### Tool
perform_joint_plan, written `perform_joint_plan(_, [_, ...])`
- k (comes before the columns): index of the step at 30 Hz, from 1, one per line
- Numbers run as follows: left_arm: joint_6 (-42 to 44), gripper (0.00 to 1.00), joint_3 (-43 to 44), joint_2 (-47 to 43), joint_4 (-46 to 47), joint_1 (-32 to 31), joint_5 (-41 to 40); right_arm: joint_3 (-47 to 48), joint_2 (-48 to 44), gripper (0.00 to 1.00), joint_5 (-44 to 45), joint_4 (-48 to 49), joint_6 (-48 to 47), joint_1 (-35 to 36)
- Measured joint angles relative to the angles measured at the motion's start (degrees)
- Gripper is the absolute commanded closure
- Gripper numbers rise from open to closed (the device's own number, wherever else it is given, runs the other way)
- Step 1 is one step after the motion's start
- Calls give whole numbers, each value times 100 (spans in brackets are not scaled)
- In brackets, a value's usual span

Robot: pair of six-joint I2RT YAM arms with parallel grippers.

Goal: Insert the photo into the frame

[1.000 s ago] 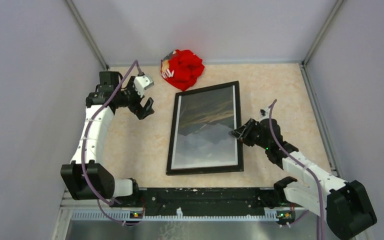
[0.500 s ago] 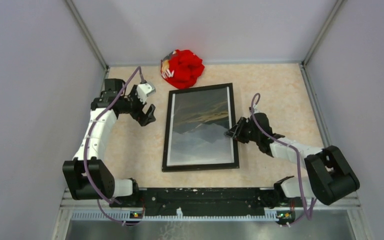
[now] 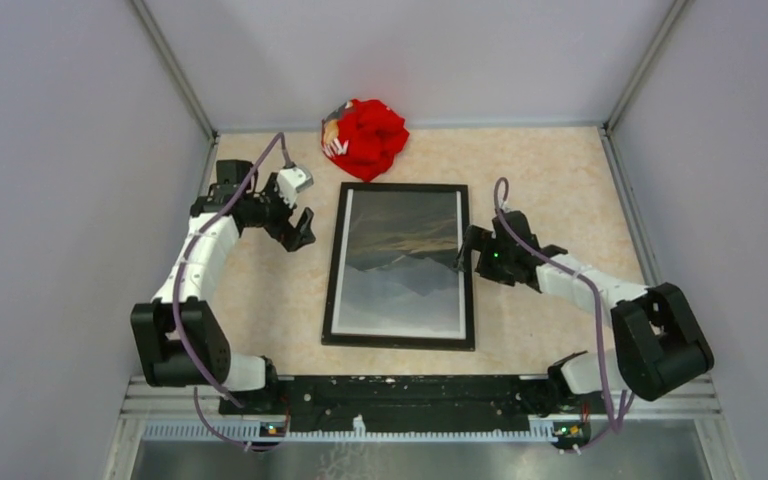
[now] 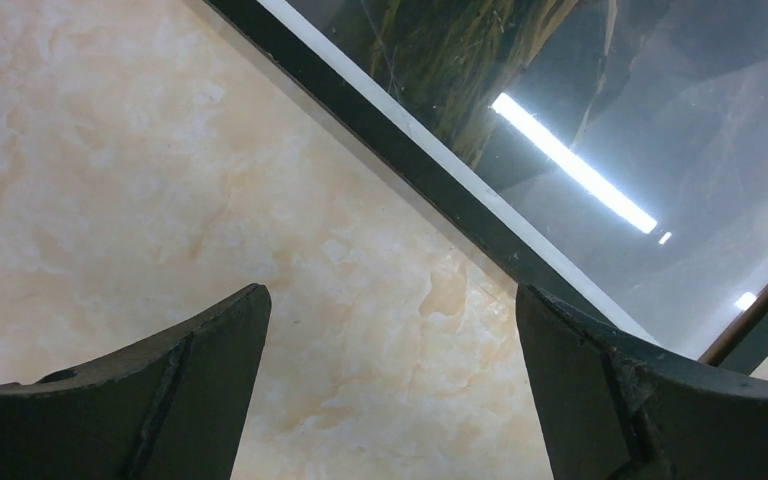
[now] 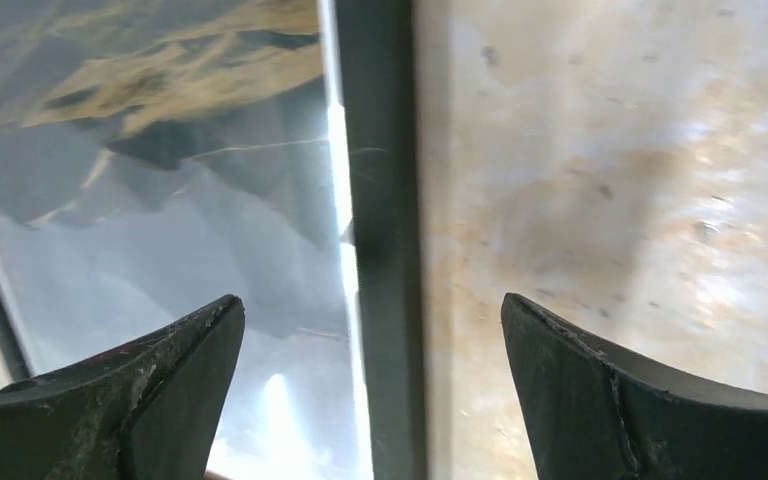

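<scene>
The frame lies flat on the table, black side up, with the photo of dark misty mountains and golden streaks inside it. My right gripper hangs open over the frame's right edge. In the right wrist view its fingers straddle the black frame bar, one over the photo, one over the table, and the right gripper holds nothing. My left gripper stands open just left of the frame's upper left part. In the left wrist view the left gripper is above bare table, beside the frame border and photo.
A red cloth bundle sits at the back of the table, just beyond the frame's top edge. Grey walls enclose the table on the left, right and back. Both arm bases stand on the black rail at the near edge.
The right gripper has opened and let go of the frame's right edge. The frame with the photo slid left and turned square to the table. The left gripper moved down.
</scene>
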Motion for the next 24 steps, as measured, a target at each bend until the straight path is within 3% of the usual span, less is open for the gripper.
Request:
perform_joint_plan(7, [-778,1,-2,885,562,415,188,450,-535,1,925,-1274,-321,-48])
perform_joint_plan(15, [-1462,1,-271,1648,1790,1193,-4,835,-1113,1,1961,-1488,-782,-726])
perform_joint_plan(19, [-1790,1,-673,1884,2437,1224,-94,142,-1526,1,2846,-758,-1222,-1193])
perform_joint_plan(24, [-2232,1,-1419,1862,3475,1222,-48,-1187,-2310,1,3932,667,-2144,-1294])
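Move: Just under the right hand, some 4 cm down, lies the right bar of the photo frame. The frame's middle is about 15 cm to that hand's left and level with it, and the red cloth lies some 30 cm ahead and 24 cm left. From the left hand, the frame's middle is roughly 21 cm to the right, 4 cm back and 15 cm below. Swinging away from the frame, the right hand travels about 20 cm to the right, lifting some 7 cm early on and then levelling off, while its open fingers turn from forward-left to forward-right and tilt up. The left hand, also open, sinks about 13 cm beside the frame, drawing left and a little forward with a counter-clockwise turn. Neither hand grips anything. ##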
